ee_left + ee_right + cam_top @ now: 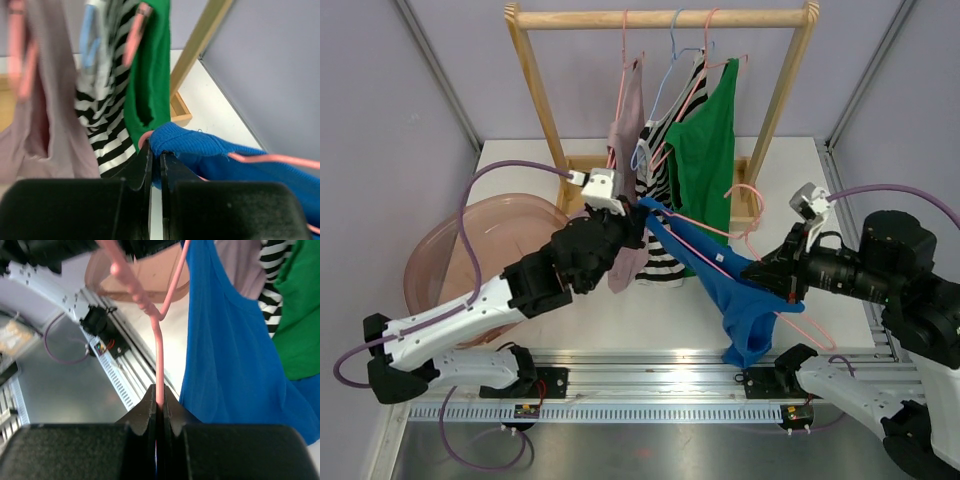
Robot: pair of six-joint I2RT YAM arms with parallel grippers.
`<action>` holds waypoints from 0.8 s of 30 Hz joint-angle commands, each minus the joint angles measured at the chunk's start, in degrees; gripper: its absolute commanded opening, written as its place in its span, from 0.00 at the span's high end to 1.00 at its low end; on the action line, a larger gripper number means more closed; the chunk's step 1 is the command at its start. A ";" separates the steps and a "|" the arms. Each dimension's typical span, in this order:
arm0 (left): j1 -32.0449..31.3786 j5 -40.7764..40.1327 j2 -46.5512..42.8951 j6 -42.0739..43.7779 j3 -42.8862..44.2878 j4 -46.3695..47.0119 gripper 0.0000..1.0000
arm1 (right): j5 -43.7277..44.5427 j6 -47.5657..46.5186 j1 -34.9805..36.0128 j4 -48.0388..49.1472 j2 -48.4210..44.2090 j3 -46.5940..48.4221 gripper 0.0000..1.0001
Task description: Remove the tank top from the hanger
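A blue tank top [730, 282] hangs on a pink wire hanger [807, 327] stretched between my two grippers above the table's front. My left gripper [638, 208] is shut on the top's shoulder strap; the left wrist view shows the blue fabric [210, 150] pinched between the jaws of the left gripper [155, 156], with the hanger wire [270, 159] running under it. My right gripper [772, 266] is shut on the hanger; the right wrist view shows the pink wire [160, 355] clamped in the right gripper [160, 399] and the blue top [225, 350] hanging beside it.
A wooden rack [660, 17] at the back holds a pink garment [625, 120], a striped top [660, 205] and a green top [710, 150] on hangers. A pink basin [450, 250] sits at the left. A metal rail [660, 365] runs along the front edge.
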 commanded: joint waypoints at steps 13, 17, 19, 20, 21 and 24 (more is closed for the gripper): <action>11.25 10.88 -14.93 -4.99 -8.47 -1.25 1.00 | -6.86 -6.86 8.99 11.65 -4.09 -3.79 1.00; 11.16 33.06 -20.56 -1.22 -20.15 13.68 1.00 | -3.79 3.85 8.99 45.04 -10.57 -19.15 1.00; 10.98 41.28 -22.67 -0.68 -25.52 20.81 1.00 | -0.99 8.34 8.90 57.85 -13.39 -29.88 1.00; 10.55 48.02 -22.94 0.02 -26.66 22.31 1.00 | 0.25 9.13 8.99 68.44 -13.84 -32.61 1.00; 10.20 50.52 -23.29 0.37 -27.46 23.46 1.00 | 1.30 9.58 8.90 72.55 -14.02 -36.64 1.00; 8.61 56.77 -23.21 2.39 -28.70 22.08 1.00 | 7.97 9.14 8.99 83.47 -13.32 -40.98 1.00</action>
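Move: The left hand already pinches the blue tank top's strap at the hanger's tip; the middle of the hanger, already gripped by the right hand, is about 16 cm to its right and 10 cm back, roughly level. The striped top hangs some 6 cm ahead and 3 cm right of the left hand, 5 cm lower. From the right hand the tank top's middle lies about 5 cm left, 2 cm back and 6 cm below; the green top hangs 15 cm ahead and 8 cm left, slightly lower. Keeping the strap pinched, the left hand first pulls it some 9 cm to the left, away from the hanger's middle, while the right hand draws the hanger back about 4 cm. Then the left hand sweeps the strap back, right and down, turning some 45 degrees clockwise, as the right hand, grip kept, carries the hanger forward and left over the blue cloth and tilts its fingertips up by roughly 25 degrees. ##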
